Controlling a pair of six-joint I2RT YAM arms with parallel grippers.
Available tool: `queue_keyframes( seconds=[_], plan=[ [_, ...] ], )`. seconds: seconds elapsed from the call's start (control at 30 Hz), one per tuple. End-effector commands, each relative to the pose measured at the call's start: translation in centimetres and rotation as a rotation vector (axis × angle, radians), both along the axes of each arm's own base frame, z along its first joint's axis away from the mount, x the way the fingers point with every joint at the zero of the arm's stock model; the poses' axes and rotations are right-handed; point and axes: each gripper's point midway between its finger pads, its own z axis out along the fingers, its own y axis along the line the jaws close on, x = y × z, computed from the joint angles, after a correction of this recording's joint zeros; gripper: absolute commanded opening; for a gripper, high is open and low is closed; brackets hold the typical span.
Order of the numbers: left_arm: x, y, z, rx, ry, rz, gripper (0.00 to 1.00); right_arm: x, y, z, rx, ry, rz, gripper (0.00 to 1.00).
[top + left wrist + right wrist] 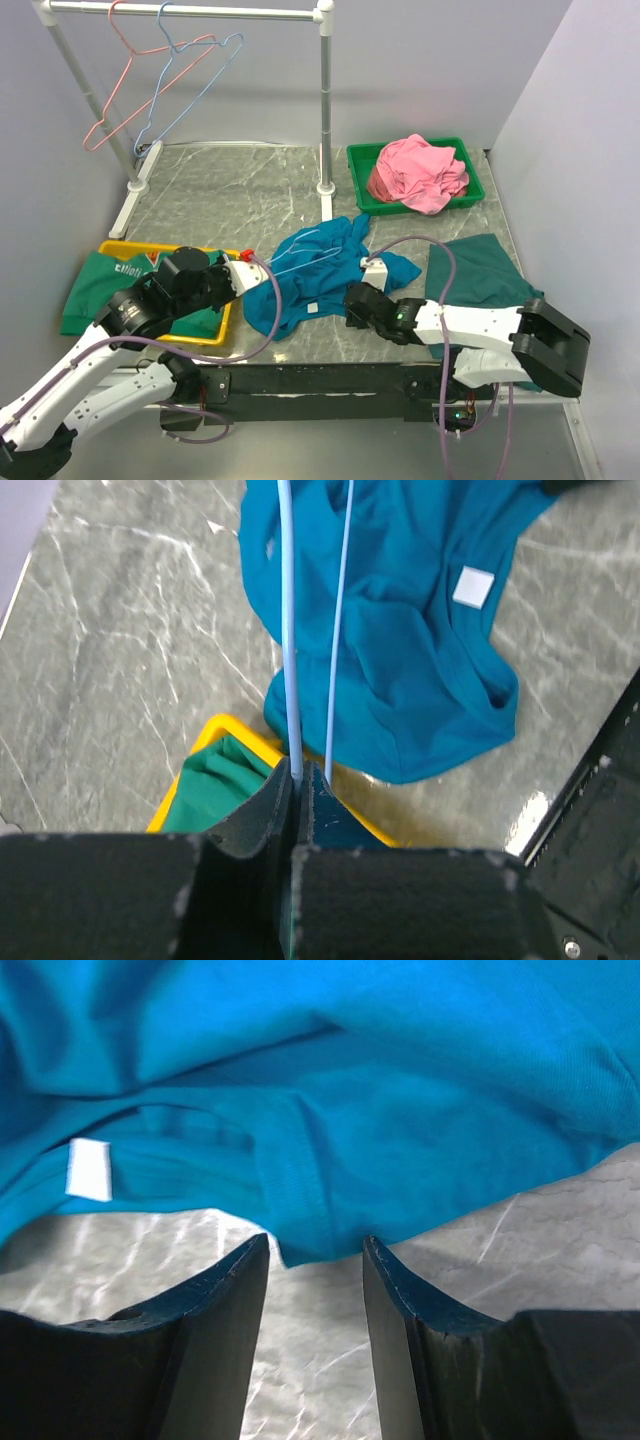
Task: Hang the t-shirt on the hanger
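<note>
The teal-blue t-shirt (318,280) lies crumpled on the marble table between the arms, its white label (473,586) showing. The light-blue wire hanger (305,255) is held up above the cloth. My left gripper (248,266) is shut on one of the hanger's wires (288,630), and a second wire (340,630) runs just beside the fingertips. My right gripper (315,1245) stands open low over the table at the near edge of the t-shirt (350,1110). A fold of hem reaches just to the gap between its tips, and the label (90,1170) is off to their left.
A green basket (354,180) at the back right holds a pink garment (420,175). A yellow tray (130,247) with a dark green shirt (95,290) sits at the left. Another dark green shirt (475,270) lies at the right. A rack (326,100) at the back carries a pink-red hanger (125,90) and a blue one (190,85).
</note>
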Motion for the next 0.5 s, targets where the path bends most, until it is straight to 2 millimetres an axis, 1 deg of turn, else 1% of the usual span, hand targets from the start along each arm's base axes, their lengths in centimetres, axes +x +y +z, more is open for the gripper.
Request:
queue_keyframes(
  seconds=[0.0, 0.03, 0.1, 0.13, 0.2, 0.23, 0.3, 0.33, 0.47],
  plan=[
    [-0.8, 0.1, 1.1, 0.004, -0.022, -0.049, 0.01, 1.7, 1.1, 1.6, 0.028, -0.065, -0.05, 0.5],
    [-1.1, 0.1, 1.4, -0.003, -0.024, -0.062, 0.01, 1.8, 1.0, 1.7, 0.025, -0.073, -0.056, 0.5],
    [-1.5, 0.0, 1.1, -0.003, -0.003, -0.073, 0.01, 2.0, 0.7, 1.8, 0.017, -0.082, -0.064, 0.47],
    [-1.7, -0.1, 1.1, -0.003, 0.01, -0.081, 0.01, 2.2, 0.8, 2.0, 0.017, -0.09, -0.068, 0.41],
    [-2.1, -0.3, 0.8, -0.007, 0.033, -0.096, 0.01, 2.4, 0.3, 2.2, -0.001, -0.101, -0.086, 0.33],
    [-2.4, -0.1, 0.4, 0.004, 0.052, -0.101, 0.01, 2.6, 0.3, 2.5, 0.001, -0.106, -0.092, 0.25],
    [-2.8, -0.2, 0.1, 0.006, 0.076, -0.112, 0.01, 2.9, 0.0, 2.8, -0.003, -0.116, -0.105, 0.18],
    [-3.0, -0.1, 0.0, 0.009, 0.079, -0.114, 0.01, 3.0, 0.0, 3.0, 0.001, -0.119, -0.108, 0.12],
    [-3.6, -0.3, 0.2, -0.002, 0.088, -0.14, 0.01, 3.3, -0.4, 3.4, -0.002, -0.122, -0.124, 0.06]
  ],
)
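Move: A folded bit of the T-shirt's near edge lies right between the half-open right fingers, hardly 1 cm ahead and 1 cm below them; the shirt's white tag is about 9 cm to its left and level with it. From the left hand, which already holds the blue hanger, that edge fold is some 22 cm right, 1 cm ahead and 21 cm down. The yellow tray's middle lies about 20 cm left of the left hand, 4 cm ahead and 20 cm below. The right fingers close on the fold of the T-shirt's near edge and pinch it between their tips, the hand dipping slightly first, then easing forward and up about 2 cm as they shut. Meanwhile the left hand keeps its grip on the hanger, drawing back nearly 3 cm and sinking about half that, tipping the fingers a few degrees further down and turning slightly clockwise. ##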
